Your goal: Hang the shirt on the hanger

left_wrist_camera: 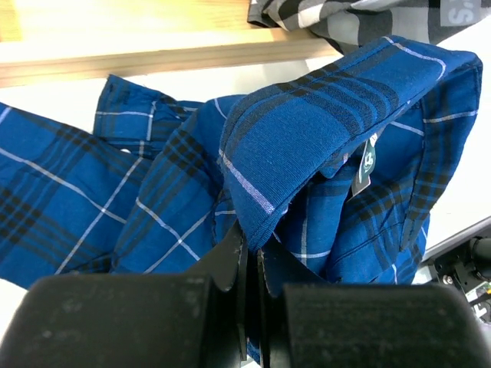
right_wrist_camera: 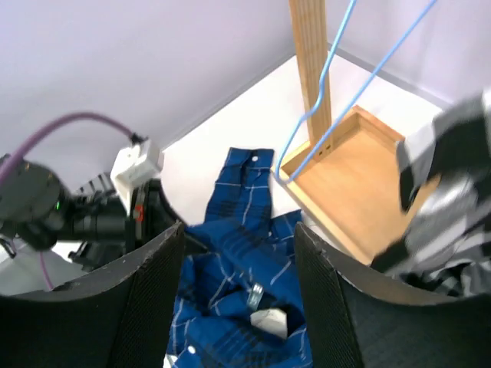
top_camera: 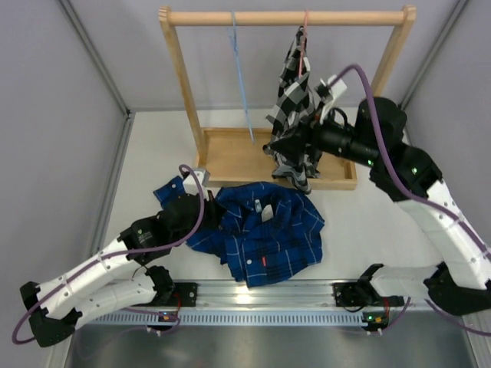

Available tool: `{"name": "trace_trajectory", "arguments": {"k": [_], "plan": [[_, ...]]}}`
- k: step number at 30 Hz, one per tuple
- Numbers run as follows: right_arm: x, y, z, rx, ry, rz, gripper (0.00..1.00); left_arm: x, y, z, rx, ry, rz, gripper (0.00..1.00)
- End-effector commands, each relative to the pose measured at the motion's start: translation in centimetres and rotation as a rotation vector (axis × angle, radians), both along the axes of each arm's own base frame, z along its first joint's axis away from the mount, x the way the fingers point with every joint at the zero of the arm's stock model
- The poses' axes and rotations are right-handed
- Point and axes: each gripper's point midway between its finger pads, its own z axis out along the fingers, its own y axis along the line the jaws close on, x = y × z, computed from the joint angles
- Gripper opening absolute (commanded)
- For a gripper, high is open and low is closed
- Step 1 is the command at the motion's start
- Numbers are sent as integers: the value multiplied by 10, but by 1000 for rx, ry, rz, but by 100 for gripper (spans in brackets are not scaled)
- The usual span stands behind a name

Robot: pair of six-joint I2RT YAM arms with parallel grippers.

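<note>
The dark blue plaid shirt lies crumpled on the white table in front of the rack. My left gripper is shut on a fold of its collar edge; in the left wrist view the jaws pinch the blue cloth. The light blue hanger hangs from the wooden rod, left of centre. My right gripper is open and empty, raised beside the checked shirt. In the right wrist view its open jaws frame the blue shirt below, with the hanger further back.
A black-and-white checked shirt hangs on a pinkish-red hanger at the rod's right. The wooden rack stands on a tray base. Grey walls close in both sides. A metal rail runs along the near edge.
</note>
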Motion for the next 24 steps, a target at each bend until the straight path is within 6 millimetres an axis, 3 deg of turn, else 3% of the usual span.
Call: {"name": "trace_trajectory", "arguments": {"k": [1,2,3,4,5,7,8,9,10,11,13,18,22,24], "plan": [[21,20,22,-53,-23,11,56,3,-13,11,-78,-18,-19,0],[39,34,11,-86,0,1,56,3,-15,11,-80,-19,-26,0],[47,37,11,-96,2,-13,57,2,-17,11,-85,-19,-39,0],[55,36,25,-88,-26,-53,57,2,-20,11,-86,-20,-48,0],[69,42,13,-125,-7,-77,57,2,-21,11,-83,-20,-58,0],[84,43,19,-130,-34,-143,56,1,-24,16,-98,-29,-71,0],[95,54,10,-157,-28,-150,55,3,-22,17,-100,-34,-57,0],[99,57,4,-181,-23,-157,54,4,-19,19,-108,-39,-35,0],[101,58,18,-171,-51,-178,54,7,-11,20,-112,-57,5,0],[108,68,5,-216,-46,-197,52,7,-7,22,-129,-63,28,0],[120,62,6,-257,-81,-311,49,8,-1,24,-135,-78,50,0],[137,74,-5,-307,-101,-362,46,7,-3,13,-103,-54,40,0],[153,61,-13,-363,-117,-471,28,10,-10,2,-68,-24,33,0],[154,63,-17,-370,-114,-470,25,11,-13,3,-64,-21,23,0]]}}
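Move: The blue hanger's lower part, which the right hand goes for, hangs about 16 cm ahead, 9 cm left and 3 cm below. The checked shirt hangs roughly 13 cm to the right of it, some 12 cm ahead of the hand; the blue shirt lies about 36 cm below the hand, 10 cm left and level with it fore and aft. From the left hand, the hanger is about 18 cm ahead, 5 cm right and 19 cm up. The right hand sweeps some 15 cm forward and 8 left to the blue hanger, fingers half closing around it. ##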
